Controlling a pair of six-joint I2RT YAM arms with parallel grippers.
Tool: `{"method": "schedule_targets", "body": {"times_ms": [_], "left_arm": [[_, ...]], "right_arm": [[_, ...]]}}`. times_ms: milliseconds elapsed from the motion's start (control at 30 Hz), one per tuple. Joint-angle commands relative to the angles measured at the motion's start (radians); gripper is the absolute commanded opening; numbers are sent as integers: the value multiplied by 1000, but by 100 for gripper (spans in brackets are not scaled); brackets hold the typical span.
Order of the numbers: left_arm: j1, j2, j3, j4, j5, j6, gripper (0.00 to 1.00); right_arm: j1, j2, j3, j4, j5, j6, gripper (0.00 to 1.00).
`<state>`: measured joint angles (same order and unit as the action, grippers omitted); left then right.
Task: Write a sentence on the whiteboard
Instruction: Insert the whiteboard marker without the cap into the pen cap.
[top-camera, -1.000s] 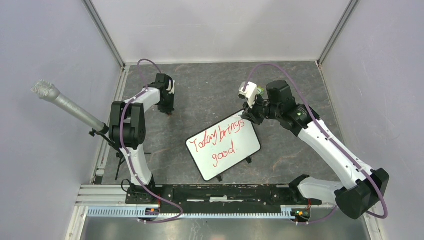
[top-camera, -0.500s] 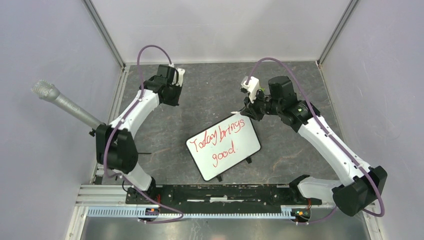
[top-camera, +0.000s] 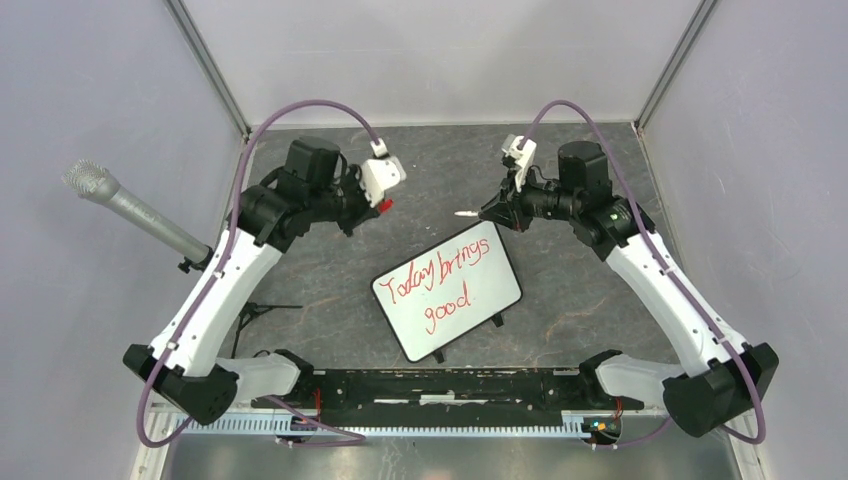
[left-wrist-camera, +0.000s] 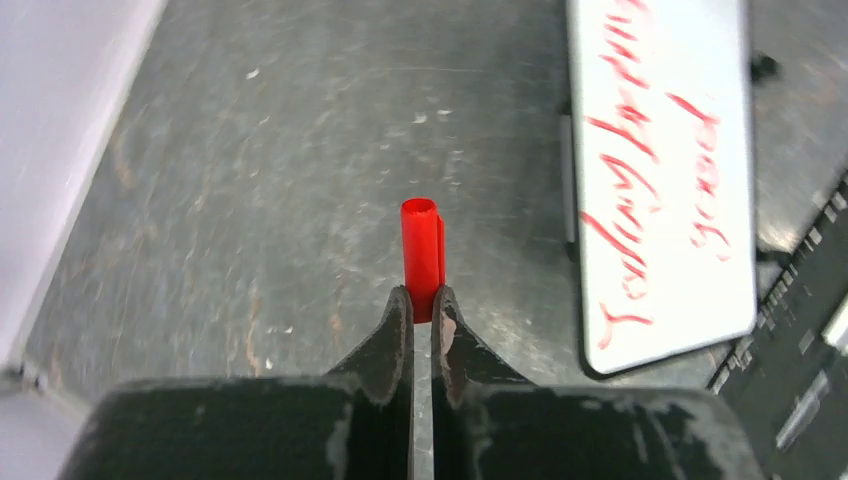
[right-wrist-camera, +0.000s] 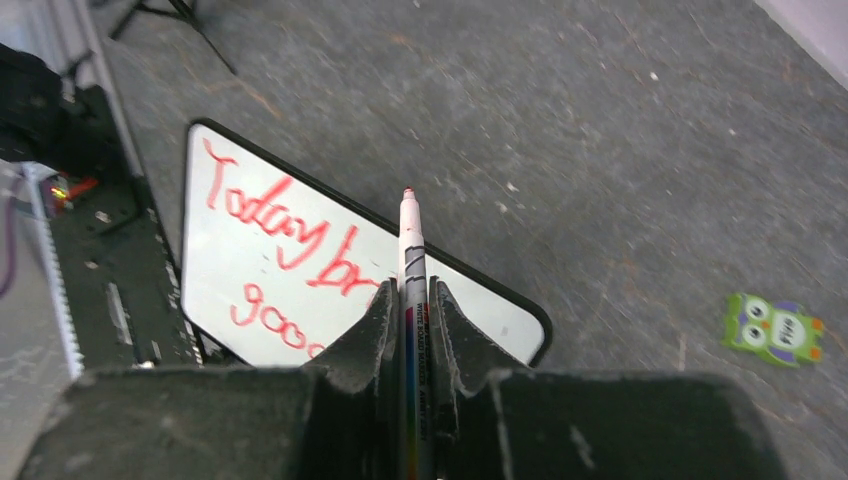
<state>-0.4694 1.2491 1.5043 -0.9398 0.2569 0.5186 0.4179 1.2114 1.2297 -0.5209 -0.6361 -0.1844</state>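
The whiteboard (top-camera: 480, 292) lies tilted at the table's middle. The sentence (top-camera: 440, 270), red words "Today brings good", runs in two slanted lines. My left gripper (top-camera: 374, 207) hovers behind the board's left, shut on a red marker cap (top-camera: 385, 206). The left wrist view shows the cap (left-wrist-camera: 422, 255) between my fingers (left-wrist-camera: 398, 315), with the board (left-wrist-camera: 710, 60) and its writing (left-wrist-camera: 625, 150) at the right. My right gripper (top-camera: 493, 212) is shut on the white marker pen (top-camera: 466, 214), tip bare, above the board's far edge. The right wrist view shows the pen (right-wrist-camera: 411, 245), board (right-wrist-camera: 215, 265) and writing (right-wrist-camera: 268, 222).
A grey microphone (top-camera: 128, 210) on a small tripod (top-camera: 262, 308) stands at the left wall. A black rail (top-camera: 450, 385) runs along the near edge. An owl sticker (right-wrist-camera: 773, 328) lies on the dark mat behind the board's right end. Enclosure walls surround the mat.
My left arm has swung up and right from the back left, bringing the red cap toward the board. My right gripper has lifted the pen a little higher.
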Motion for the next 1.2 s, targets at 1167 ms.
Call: {"method": "schedule_targets", "body": {"times_ms": [1167], "left_arm": [[-286, 7, -39, -172, 192, 251, 2]], "right_arm": [[104, -14, -91, 208, -333, 254, 0]]}}
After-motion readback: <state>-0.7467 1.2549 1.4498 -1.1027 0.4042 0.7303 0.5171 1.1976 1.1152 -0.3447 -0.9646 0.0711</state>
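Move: Left gripper holds the red cap; the bare marker tip lies about 17 cm to its right, roughly level fore and aft and some 5 cm lower. From the right gripper, which holds the marker, the cap is about 20 cm left and 2 cm farther out, near its own height. The whiteboard's middle is some 26 cm below both: 5 cm back and 15 cm right of the left hand. The green block lies about 28 cm ahead and 10 cm right of the right hand, down on the table. Bring the cap back about 10 cm, to the right and somewhat down towards the marker tip, fast at first and then creeping, turning the left wrist some 30 degrees clockwise to line up the cap's mouth. Meanwhile swing the right gripper back and left, yawing it counter-clockwise with a roll and tilt, then hold it still. Keep both grips shut. ##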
